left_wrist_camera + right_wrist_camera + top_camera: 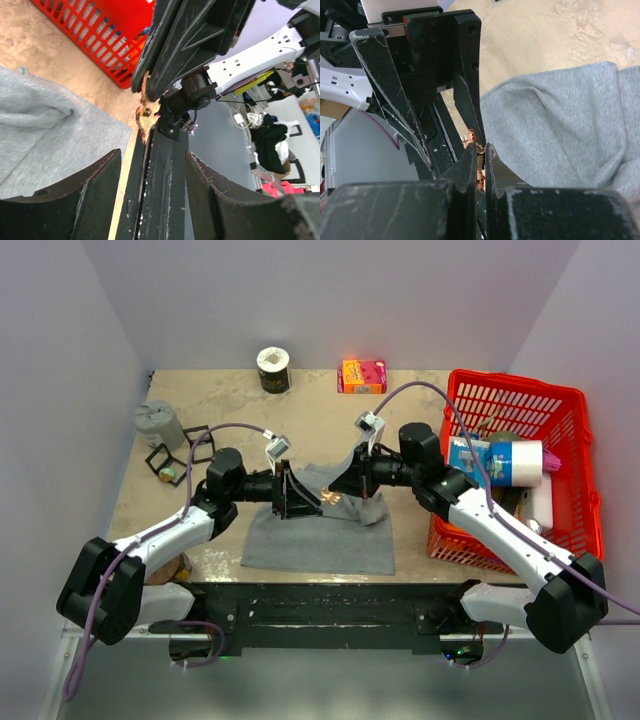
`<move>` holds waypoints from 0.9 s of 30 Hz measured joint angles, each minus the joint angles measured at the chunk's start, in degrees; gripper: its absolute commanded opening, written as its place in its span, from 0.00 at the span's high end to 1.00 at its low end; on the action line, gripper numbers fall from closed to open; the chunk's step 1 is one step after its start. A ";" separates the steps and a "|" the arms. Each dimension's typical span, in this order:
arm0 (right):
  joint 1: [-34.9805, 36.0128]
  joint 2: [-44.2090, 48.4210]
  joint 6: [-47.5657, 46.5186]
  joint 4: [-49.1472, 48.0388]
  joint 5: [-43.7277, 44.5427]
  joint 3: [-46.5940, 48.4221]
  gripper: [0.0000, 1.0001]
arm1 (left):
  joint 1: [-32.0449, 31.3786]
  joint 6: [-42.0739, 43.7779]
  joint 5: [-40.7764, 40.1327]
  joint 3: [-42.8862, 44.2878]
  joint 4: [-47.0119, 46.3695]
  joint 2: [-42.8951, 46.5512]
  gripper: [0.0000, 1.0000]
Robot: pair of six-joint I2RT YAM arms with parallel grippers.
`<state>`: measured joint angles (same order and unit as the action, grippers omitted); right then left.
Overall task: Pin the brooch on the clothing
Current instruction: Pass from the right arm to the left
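The clothing (320, 535) is a grey knit top lying flat near the table's front edge, also seen in the left wrist view (50, 125) and the right wrist view (555, 125). The brooch (330, 497) is a tiny orange-red pin held above it. My right gripper (480, 148) is shut on the brooch (472, 137), which pokes out past the fingertips. My left gripper (153, 156) faces it from the left, open, with nothing between its fingers. The brooch (147, 113) hangs just beyond the left gripper's tips, pinched in the right gripper's black fingers (165, 65).
A red basket (575, 405) holding bottles and other items stands at the right, close behind the right arm. At the back are an orange box (362, 376) and a dark roll (273, 370). A grey cylinder (158, 425) and black frames (178, 455) sit at the left.
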<state>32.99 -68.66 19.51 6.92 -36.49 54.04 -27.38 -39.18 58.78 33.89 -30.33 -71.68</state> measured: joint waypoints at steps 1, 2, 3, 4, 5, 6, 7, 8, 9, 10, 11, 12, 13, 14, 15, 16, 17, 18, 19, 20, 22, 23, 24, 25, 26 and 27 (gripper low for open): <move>0.00 -0.35 -0.20 0.11 -0.26 0.00 1.00 | 0.00 -0.83 0.20 -0.26 -1.07 -0.31 0.46; 0.00 -0.59 -0.37 0.24 -0.50 0.00 1.00 | 0.00 -1.29 0.33 -0.55 -2.16 -0.66 0.47; 0.00 -0.74 -0.52 0.35 -0.59 0.02 1.00 | 0.00 -1.97 0.46 -0.76 -3.06 -0.94 0.48; 0.00 -0.85 -0.61 0.46 -0.61 0.02 1.00 | 0.00 -2.45 0.55 -0.92 -3.80 -1.18 0.49; 0.00 -0.92 -0.76 0.48 -0.66 0.02 1.00 | 0.00 -3.17 0.63 -0.98 -4.52 -1.44 0.52; 0.00 -0.96 -0.83 0.48 -0.68 0.04 1.00 | 0.00 -3.56 0.61 -0.98 -5.22 -1.68 0.54; 0.00 -1.05 -0.94 0.48 -0.76 0.07 1.00 | 0.00 -3.89 0.61 -1.01 -5.68 -1.84 0.55; 0.00 -1.11 -0.96 0.48 -0.83 0.07 1.00 | 0.00 -4.46 0.61 -1.01 -6.40 -2.01 0.57; 0.00 -1.14 -0.98 0.48 -0.94 0.07 1.00 | 0.00 -5.11 0.59 -1.01 -7.30 -2.27 0.57; 0.00 -1.16 -1.01 0.46 -1.03 0.07 1.00 | 0.00 -5.60 0.57 -1.07 -8.09 -2.49 0.58; 0.07 -1.16 -0.98 0.42 -1.16 0.07 1.00 | 0.00 -6.27 0.52 -1.25 -9.25 -2.73 0.61; 0.07 -1.16 -0.98 0.37 -1.33 0.07 1.00 | 0.00 -6.88 0.48 -1.46 -10.16 -2.97 0.62; 0.07 -1.16 -0.98 0.35 -1.66 0.07 1.00 | 0.00 -7.78 0.42 -1.77 -11.45 -3.30 0.64; 0.07 -1.16 -0.96 0.33 -1.92 0.07 1.00 | 0.00 -8.26 0.39 -1.95 -12.20 -3.56 0.66; 0.07 -1.16 -0.96 0.31 -2.08 0.07 1.00 | 0.00 -8.74 0.42 -2.03 -12.72 -3.89 0.69; 0.11 -1.16 -0.96 0.28 -2.10 0.07 1.00 | 0.00 -9.42 0.37 -2.12 -13.55 -4.24 0.74; 0.11 -1.16 -0.96 0.24 -2.14 0.07 1.00 | 0.00 -9.84 0.31 -2.23 -14.14 -4.50 0.74; 0.11 -1.18 -0.96 0.17 -2.14 0.07 1.00 | 0.00 -10.25 0.15 -2.49 -14.73 -4.70 0.75; 0.11 -1.20 -0.96 0.07 -2.16 0.07 1.00 | 0.00 -10.73 0.09 -2.69 -15.17 -4.81 0.75; 0.11 -1.29 -0.96 -0.09 -2.21 0.07 1.00 | 0.00 -10.97 -0.02 -2.84 -15.54 -4.92 0.75; 0.13 -1.49 -0.96 -0.17 -2.25 0.07 1.00 | 0.00 -11.39 -0.13 -2.89 -16.15 -5.18 0.75; 0.20 -1.60 -0.98 -0.17 -2.25 0.07 1.00 | 0.00 -11.80 -0.26 -2.89 -16.70 -5.35 0.76; 0.28 -1.70 -0.98 -0.26 -2.27 0.07 1.00 | 0.00 -12.04 -0.33 -2.89 -16.90 -5.42 0.76; 0.33 -1.81 -0.96 -0.44 -2.29 0.07 1.00 | 0.00 -12.35 -0.44 -2.91 -17.18 -5.46 0.77; 0.37 -1.92 -0.96 -0.57 -2.32 0.07 1.00 | 0.00 -12.68 -0.48 -2.95 -17.51 -5.60 0.79; 0.39 -2.01 -0.96 -0.66 -2.34 0.07 1.00 | 0.00 -12.98 -0.55 -3.15 -18.16 -5.81 0.81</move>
<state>33.39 -70.67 18.55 6.26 -38.83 54.11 -27.38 -52.16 58.24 30.74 -48.49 -77.49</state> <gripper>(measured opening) 0.037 0.237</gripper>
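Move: The brooch sticks out of the shut right fingertips, its middle about 2 cm to the left of the right hand point, 1 cm nearer the base and 1 cm lower. From the left hand, open and pointing right, it lies some 3 cm to the right, about 1 cm ahead and 1 cm up, with the right fingertips about 4 cm right, 2 cm ahead and 2 cm above. The folded clothing's middle is roughly 18 cm below the left hand, level with it and 1 cm right. Around the free end of the brooch the left fingers narrow from over half open to about a quarter, while the left hand eases barely 1 cm right and forward onto it and tips up about 5 degrees. The right hand keeps its pinch and brings the brooch about 1 cm down and leftward to meet them. ##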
